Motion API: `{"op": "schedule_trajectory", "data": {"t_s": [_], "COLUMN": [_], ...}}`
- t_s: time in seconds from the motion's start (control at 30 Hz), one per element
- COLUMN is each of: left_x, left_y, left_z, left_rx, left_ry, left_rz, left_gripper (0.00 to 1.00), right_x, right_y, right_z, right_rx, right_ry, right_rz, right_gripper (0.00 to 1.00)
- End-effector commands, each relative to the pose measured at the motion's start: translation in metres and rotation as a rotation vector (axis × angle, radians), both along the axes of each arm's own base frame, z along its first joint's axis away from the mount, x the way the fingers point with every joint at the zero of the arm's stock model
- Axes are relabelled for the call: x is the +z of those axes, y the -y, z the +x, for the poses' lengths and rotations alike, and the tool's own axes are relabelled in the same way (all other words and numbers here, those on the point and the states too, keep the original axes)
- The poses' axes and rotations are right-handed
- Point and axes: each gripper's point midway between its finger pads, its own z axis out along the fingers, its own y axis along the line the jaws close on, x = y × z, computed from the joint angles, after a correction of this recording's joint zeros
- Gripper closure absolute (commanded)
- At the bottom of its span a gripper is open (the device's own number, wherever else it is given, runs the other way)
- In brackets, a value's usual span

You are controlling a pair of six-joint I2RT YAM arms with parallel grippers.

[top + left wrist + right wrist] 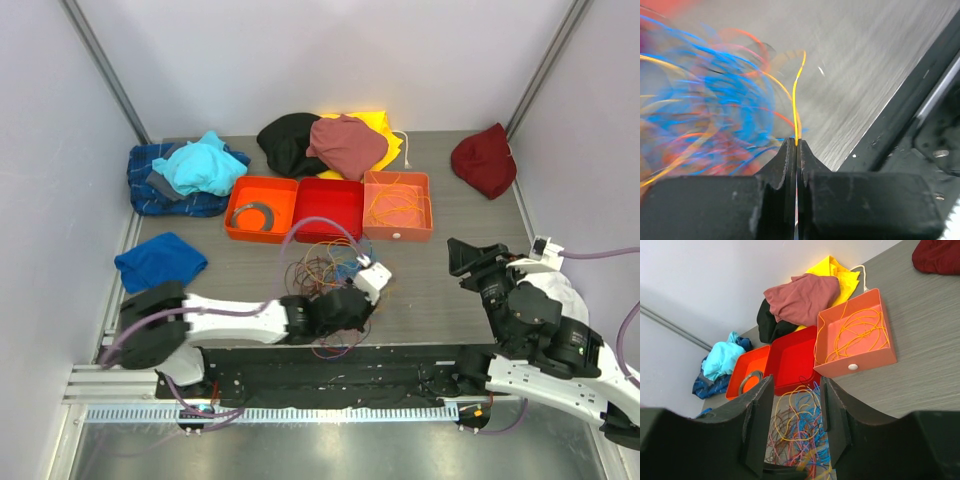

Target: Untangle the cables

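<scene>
The cables [322,268] lie as a loose tangle of blue, red, orange and yellow wires on the grey table in front of the trays. In the left wrist view the tangle [715,100] is blurred at the left. My left gripper [797,142] is shut on a single yellow-orange cable [794,100] that rises from its tips. From above, the left gripper [350,305] sits at the tangle's near right edge. My right gripper [458,258] hovers open to the right, apart from the wires. In its wrist view the right gripper [796,385] frames the tangle [800,425] with nothing between its fingers.
Three trays stand behind the tangle: an orange tray [262,236] holding a grey ring, a red tray [328,236], and a salmon tray [398,236] with orange wires. Clothes lie round the back and left, including a blue cloth [160,262]. The black table edge [920,100] runs close by.
</scene>
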Motion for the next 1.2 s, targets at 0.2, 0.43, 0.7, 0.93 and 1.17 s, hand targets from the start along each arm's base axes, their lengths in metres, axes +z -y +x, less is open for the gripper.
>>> {"op": "schedule_trajectory", "data": {"t_s": [0.2, 0.43, 0.7, 0.93, 1.17], "left_x": [0.225, 0.325, 0.398, 0.400, 0.372], "left_y": [-0.154, -0.193, -0.185, -0.185, -0.174], "left_z": [0.033, 0.038, 0.048, 0.053, 0.059], "left_rx": [0.415, 0.469, 0.479, 0.502, 0.500], "left_ry": [0.228, 0.324, 0.433, 0.455, 0.435], "left_rz": [-0.310, -0.333, -0.335, -0.309, -0.262], "left_gripper": [1.00, 1.00, 1.00, 1.00, 1.00], "right_x": [-0.037, -0.050, -0.057, -0.064, -0.036], "right_y": [-0.041, -0.098, -0.167, -0.194, -0.169], "right_z": [0.014, 0.028, 0.036, 0.032, 0.030], "right_rx": [0.041, 0.161, 0.348, 0.464, 0.386], "right_ry": [-0.082, -0.083, -0.075, -0.082, -0.010], "right_rz": [-0.160, -0.240, -0.325, -0.342, -0.221], "right_gripper": [0.52, 0.52, 0.48, 0.46, 0.47]}}
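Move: My left hand, already shut on a yellow cable end, has the tangle about 8 cm ahead, 7 cm to its left and 6 cm below. From that hand the red bin is some 31 cm ahead and 8 cm left, the salmon bin 32 cm ahead and 10 cm right. From my open right hand the tangle is roughly 4 cm ahead, 20 cm left and 28 cm down; the salmon bin is about 29 cm ahead and 4 cm left. I keep the yellow cable pinched and haul it fast up out of the tangle with my left hand, nearly 40 cm, swinging about 17 cm left and turning the fingers up and counter-clockwise. Meanwhile my right hand, still half open and touching nothing, sweeps some 19 cm left and lower to hover over the tangle, rolling its left side down and turning counter-clockwise. ##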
